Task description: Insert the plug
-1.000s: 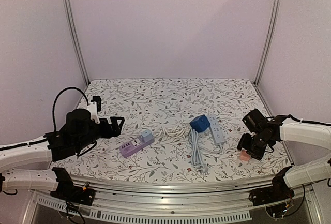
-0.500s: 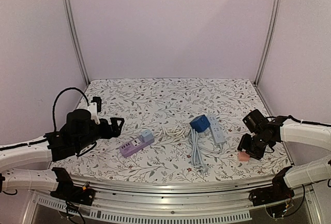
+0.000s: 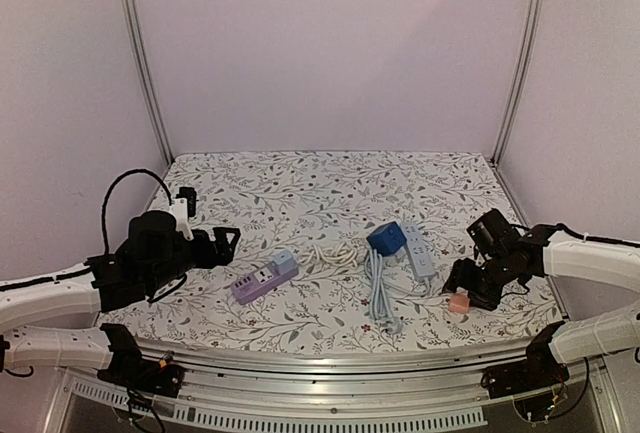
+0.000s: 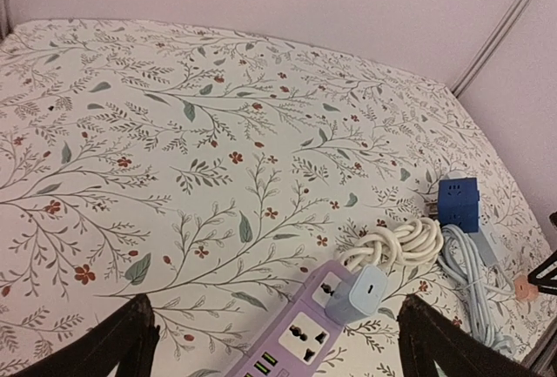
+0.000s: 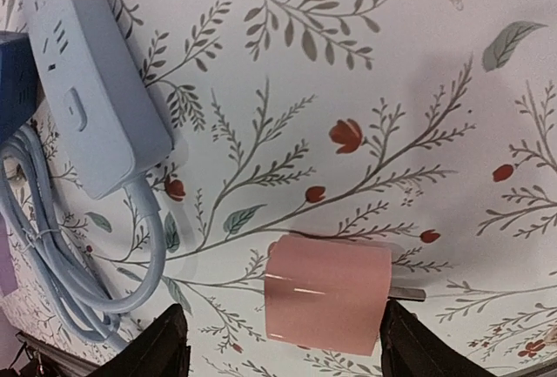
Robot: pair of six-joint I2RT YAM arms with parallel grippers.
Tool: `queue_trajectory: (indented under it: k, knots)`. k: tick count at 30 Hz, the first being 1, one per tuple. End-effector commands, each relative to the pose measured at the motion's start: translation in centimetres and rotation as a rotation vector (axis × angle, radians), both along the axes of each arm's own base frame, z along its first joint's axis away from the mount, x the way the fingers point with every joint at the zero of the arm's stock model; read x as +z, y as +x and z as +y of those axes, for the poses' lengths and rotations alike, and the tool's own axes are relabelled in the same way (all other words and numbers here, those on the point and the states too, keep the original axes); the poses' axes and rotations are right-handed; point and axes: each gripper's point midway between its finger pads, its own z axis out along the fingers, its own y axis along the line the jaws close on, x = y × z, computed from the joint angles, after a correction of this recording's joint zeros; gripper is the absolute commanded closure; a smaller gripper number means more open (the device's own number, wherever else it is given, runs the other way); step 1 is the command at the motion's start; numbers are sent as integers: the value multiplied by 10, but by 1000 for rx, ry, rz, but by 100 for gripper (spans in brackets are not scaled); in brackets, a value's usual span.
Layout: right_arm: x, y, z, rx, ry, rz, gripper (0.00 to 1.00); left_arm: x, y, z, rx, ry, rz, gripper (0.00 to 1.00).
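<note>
A pink plug (image 5: 326,294) lies on its side on the floral cloth, one metal prong pointing right; it also shows in the top view (image 3: 459,303). My right gripper (image 5: 287,340) is open and low over it, one finger on each side (image 3: 464,291). A purple power strip (image 4: 300,338) lies at front left (image 3: 262,279) with a pale blue adapter (image 4: 357,292) plugged into its far end. My left gripper (image 4: 278,351) is open and empty, just left of the strip (image 3: 225,241).
A pale blue power strip (image 5: 87,90) with a bundled cable (image 5: 78,264) lies left of the pink plug (image 3: 418,250). A dark blue cube adapter (image 3: 386,238) sits at its far end. A knotted white cord (image 4: 396,242) lies beyond the purple strip.
My right gripper has moved left, and the pink plug has shifted left with it. The left arm has barely moved.
</note>
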Motion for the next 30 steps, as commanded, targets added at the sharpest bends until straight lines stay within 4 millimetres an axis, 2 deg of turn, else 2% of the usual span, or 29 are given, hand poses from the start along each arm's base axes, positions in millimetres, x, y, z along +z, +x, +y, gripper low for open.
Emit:
queue_trajectory:
  k: [1,4,6,12,16,18,19,25,30]
  knots:
    - [12,-1,40,97,130,-22,25,-4,-3,2,-3,22,0,4]
    - [7,-9,56,155,135,-1,23,-3,-3,3,2,24,-2,4]
    - [4,-9,59,173,103,8,22,-4,-2,3,4,27,-2,4]
    - [6,5,33,114,-59,-44,19,-4,-3,2,-2,23,-1,4]
    - [16,6,32,180,-63,-95,13,-3,-3,1,-5,24,-3,4]
    - [22,5,42,266,-43,-156,3,-3,-3,1,-6,24,-2,4]
    - [23,4,44,290,-46,-174,1,-3,-3,1,-8,24,-3,4]
    - [19,11,35,231,-110,-181,1,-1,-3,1,-11,23,-3,4]
    - [7,7,31,197,-125,-127,1,-2,-3,0,-14,23,-1,4]
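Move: The pink plug sits between the right hand's parted fingers, roughly 1 cm to the right of their midpoint and 1 cm below. From this hand, the middle of the grey power strip is about 14 cm ahead and 9 cm left, the coiled grey cord 16 cm left and nearly level, and the blue adapter some 17 cm ahead and 16 cm left. From the left hand, the plug lies some 51 cm right, 7 cm back and 14 cm lower. With its right-hand finger already against the plug's prong side, the right hand shoves the plug left along the table, going about 5 cm towards the coiled cord. It then eases slightly forward, rises over 2 cm and sinks about 1 cm again, opening fully to clear the plug while turning about 15 degrees counter-clockwise and swinging the fingertips a little forward. ##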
